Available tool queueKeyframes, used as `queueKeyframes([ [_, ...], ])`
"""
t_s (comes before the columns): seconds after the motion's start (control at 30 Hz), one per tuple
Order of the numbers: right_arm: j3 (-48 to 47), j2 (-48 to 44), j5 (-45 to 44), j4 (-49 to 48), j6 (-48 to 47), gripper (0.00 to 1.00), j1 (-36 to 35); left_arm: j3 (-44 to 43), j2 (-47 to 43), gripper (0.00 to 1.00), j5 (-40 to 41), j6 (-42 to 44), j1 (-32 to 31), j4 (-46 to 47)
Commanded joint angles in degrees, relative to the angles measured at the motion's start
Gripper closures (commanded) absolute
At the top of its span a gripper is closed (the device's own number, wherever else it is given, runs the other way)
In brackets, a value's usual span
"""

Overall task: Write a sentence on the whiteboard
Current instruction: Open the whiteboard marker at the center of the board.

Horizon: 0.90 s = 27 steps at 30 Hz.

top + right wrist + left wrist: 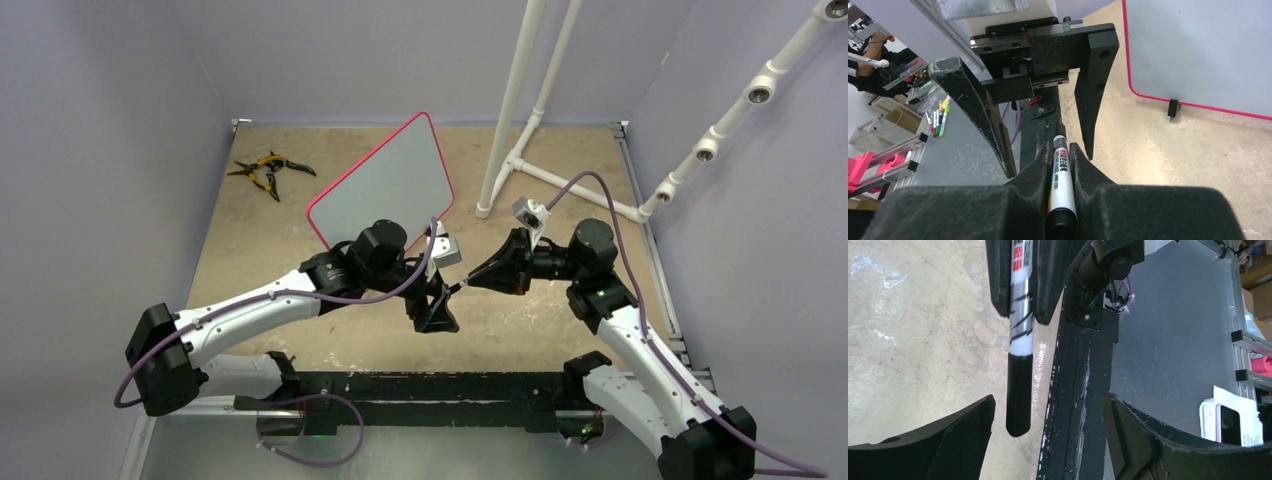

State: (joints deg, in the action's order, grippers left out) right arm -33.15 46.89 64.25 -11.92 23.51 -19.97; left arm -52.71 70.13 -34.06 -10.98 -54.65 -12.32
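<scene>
The whiteboard (385, 180), white with a red-pink rim, stands tilted at the back middle of the table; its face (1198, 50) shows plain white and the sentence is not in view. My right gripper (1060, 150) is shut on a white marker (1062, 185) with a printed label. The marker's black capped end (1018, 395) points between the fingers (963, 435) of my left gripper (1048, 400), which is open and touches nothing. The two grippers meet tip to tip in front of the board, left gripper (440, 305) and right gripper (475, 278).
Yellow-handled pliers (268, 172) lie at the table's back left. A white pipe frame (510, 130) stands at the back right. A black rail (420, 385) runs along the near edge. Coloured pens (938, 120) sit off the table.
</scene>
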Motion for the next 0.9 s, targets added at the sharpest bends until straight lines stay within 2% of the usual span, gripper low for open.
queueKeyframes([
  [0.0,-1.9,0.2,1.8,-1.3,-1.0,1.00,-0.9,-3.4,0.8,0.24,-2.4,-0.5,0.2,4.6],
  [0.13,-1.8,0.5,1.8,-1.3,-1.0,1.00,-1.6,-3.6,0.6,0.26,0.0,-0.4,0.2,5.8],
  [0.23,-1.8,0.7,2.0,-1.3,-1.0,1.00,-2.1,-3.4,0.5,0.36,0.1,-1.1,0.2,6.8],
  [0.3,-1.8,0.9,2.1,-1.3,-1.0,1.00,-2.5,-3.1,0.4,0.48,0.1,-1.4,0.2,7.3],
  [0.33,-1.7,1.1,2.1,-1.3,-1.0,1.00,-2.7,-3.0,0.5,0.57,-0.1,-1.5,0.2,7.5],
  [0.4,-1.8,1.3,2.0,-1.3,-1.0,1.00,-3.0,-2.5,0.5,0.85,-0.5,-1.5,0.2,7.8],
  [0.47,-1.7,1.4,1.9,-1.9,-0.4,1.00,-3.0,-1.8,0.2,1.00,-0.6,-1.3,0.2,7.8],
  [0.53,-0.8,1.2,0.9,-4.6,2.6,1.00,-3.0,-0.7,-0.4,1.00,-0.4,-0.9,0.2,7.7],
  [0.63,2.6,0.5,-0.2,-14.5,11.5,0.97,-3.0,1.3,-2.3,1.00,0.8,-0.7,0.2,8.3],
  [0.67,4.1,0.1,-1.2,-18.4,14.6,0.90,-3.0,2.0,-3.1,1.00,1.4,-0.8,0.2,8.6],
  [0.73,7.1,-0.6,-3.0,-26.0,20.5,0.69,-3.0,3.3,-4.6,1.00,2.2,-1.2,0.2,9.8],
  [0.87,11.2,-1.0,-6.2,-36.2,27.1,0.52,-3.0,4.8,-6.7,1.00,3.9,-3.2,0.2,13.8],
])
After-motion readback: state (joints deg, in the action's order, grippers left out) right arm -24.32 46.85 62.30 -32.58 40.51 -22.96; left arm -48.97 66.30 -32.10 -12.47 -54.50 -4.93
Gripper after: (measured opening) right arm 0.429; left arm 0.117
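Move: The marker's black cap sits just off the open left fingers: about 2 cm ahead, 2 cm to the right and 2 cm up. The marker's barrel is held in the right fingers, some 4 cm ahead, 6 cm right and 5 cm above the left hand. The whiteboard stands about 25 cm ahead of the left hand, 12 cm left and 10 cm lower. From the right hand the cap lies roughly 4 cm left, 2 cm back and 3 cm down. Up and to the right, with a little forward, the left hand eases some 2.5 cm to the cap and closes its wide-open fingers around it, while the right hand, still gripping the barrel, brings the marker a good centimetre back and slightly left. The right fingers then open about a third and let go of the barrel; the left keeps its pinch and draws back left about 1 cm. ##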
